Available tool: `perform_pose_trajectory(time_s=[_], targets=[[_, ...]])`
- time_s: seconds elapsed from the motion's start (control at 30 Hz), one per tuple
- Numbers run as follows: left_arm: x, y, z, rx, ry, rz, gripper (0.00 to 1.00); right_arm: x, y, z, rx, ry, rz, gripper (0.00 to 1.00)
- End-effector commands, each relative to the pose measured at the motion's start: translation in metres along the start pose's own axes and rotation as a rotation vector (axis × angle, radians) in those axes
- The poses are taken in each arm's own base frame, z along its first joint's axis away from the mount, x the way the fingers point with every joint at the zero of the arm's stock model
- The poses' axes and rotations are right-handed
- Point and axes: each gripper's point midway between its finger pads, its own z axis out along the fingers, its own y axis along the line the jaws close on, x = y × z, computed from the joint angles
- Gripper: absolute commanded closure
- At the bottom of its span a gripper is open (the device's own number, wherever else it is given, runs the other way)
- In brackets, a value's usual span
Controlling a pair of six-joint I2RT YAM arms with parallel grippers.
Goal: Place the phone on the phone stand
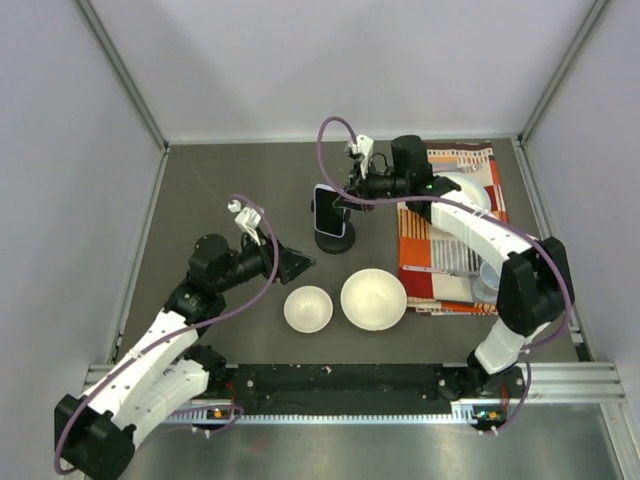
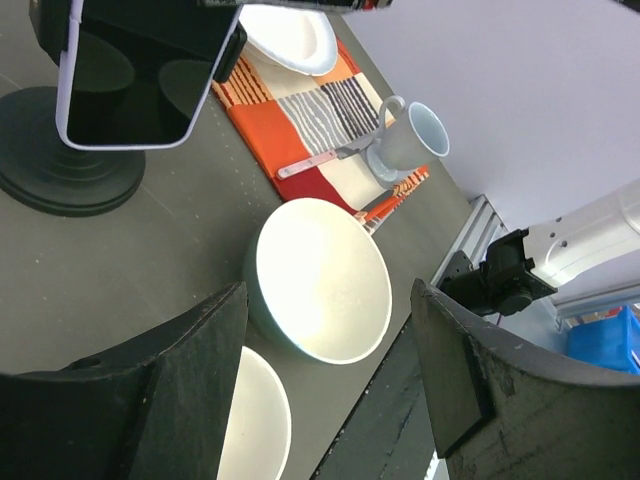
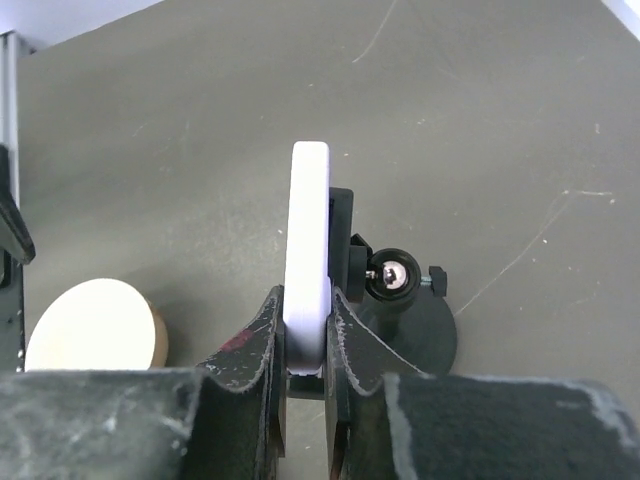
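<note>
The phone point(image 3: 308, 240) stands on edge, its lavender-white rim toward the right wrist camera, pressed flat against the black cradle plate of the phone stand point(image 3: 415, 335). My right gripper point(image 3: 307, 335) is shut on the phone's near end, one finger on each face. From above, the phone point(image 1: 329, 210) sits upright over the stand's round base point(image 1: 334, 241), with the right gripper point(image 1: 345, 203) reaching in from the right. The left wrist view shows the phone's black screen point(image 2: 140, 70) and the stand's base point(image 2: 60, 160). My left gripper point(image 1: 300, 263) hangs open and empty, left of the stand.
Two white bowls, a small one point(image 1: 308, 308) and a larger one point(image 1: 373, 298), sit in front of the stand. A patterned orange cloth point(image 1: 450, 250) at the right carries a mug point(image 2: 405, 140), a plate point(image 2: 295, 35) and cutlery.
</note>
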Motion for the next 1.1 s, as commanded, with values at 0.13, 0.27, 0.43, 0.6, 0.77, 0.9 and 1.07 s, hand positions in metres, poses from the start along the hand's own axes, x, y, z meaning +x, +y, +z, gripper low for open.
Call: perform_pose_trajectory(time_s=[0.13,0.27,0.43,0.6,0.77,0.9,1.07], targets=[[-0.014,-0.011,0.007,0.044,0.001,0.031,0.29,-0.065,-0.017,-0.039,-0.310,-0.171,-0.199,1.00],[-0.012,-0.005,0.017,0.044,0.033,0.048,0.29,-0.076,-0.037,-0.052,-0.359,-0.204,-0.197,1.00],[-0.011,0.001,0.030,0.065,0.055,0.060,0.30,-0.082,-0.050,-0.049,-0.336,-0.188,-0.239,1.00],[-0.016,-0.003,0.036,0.097,0.057,0.076,0.30,-0.068,-0.077,-0.045,-0.303,-0.168,-0.216,1.00],[-0.015,-0.002,0.041,0.113,0.063,0.087,0.30,-0.059,-0.095,-0.045,-0.236,-0.130,-0.243,1.00],[-0.014,-0.001,0.043,0.118,0.069,0.089,0.30,-0.047,-0.109,-0.042,-0.174,-0.084,-0.246,1.00],[-0.015,-0.006,0.041,0.135,0.069,0.094,0.30,-0.040,-0.123,-0.040,-0.109,-0.051,-0.266,1.00]])
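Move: My right fingers already pinch the right edge of the phone, whose middle is about 4 cm left, 1 cm back and 2 cm below; the phone stand's base is some 3 cm left and 14 cm below. Lower down, the large bowl sits about 20 cm back and 9 cm right, the small bowl 23 cm back and 12 cm left. From my left hand the phone is roughly 15 cm ahead and 8 cm right, at about its own height. Keeping the phone's edge pinched, my right hand draws phone and stand forward about 9 cm and right about 6, away from the bowls, turning some 12 degrees counter-clockwise. Most of the sideways travel comes first; a rise of nearly 2 cm is then given back. My left hand, open and empty, eases about 3 cm right, slightly less forward, and 2 cm down. ##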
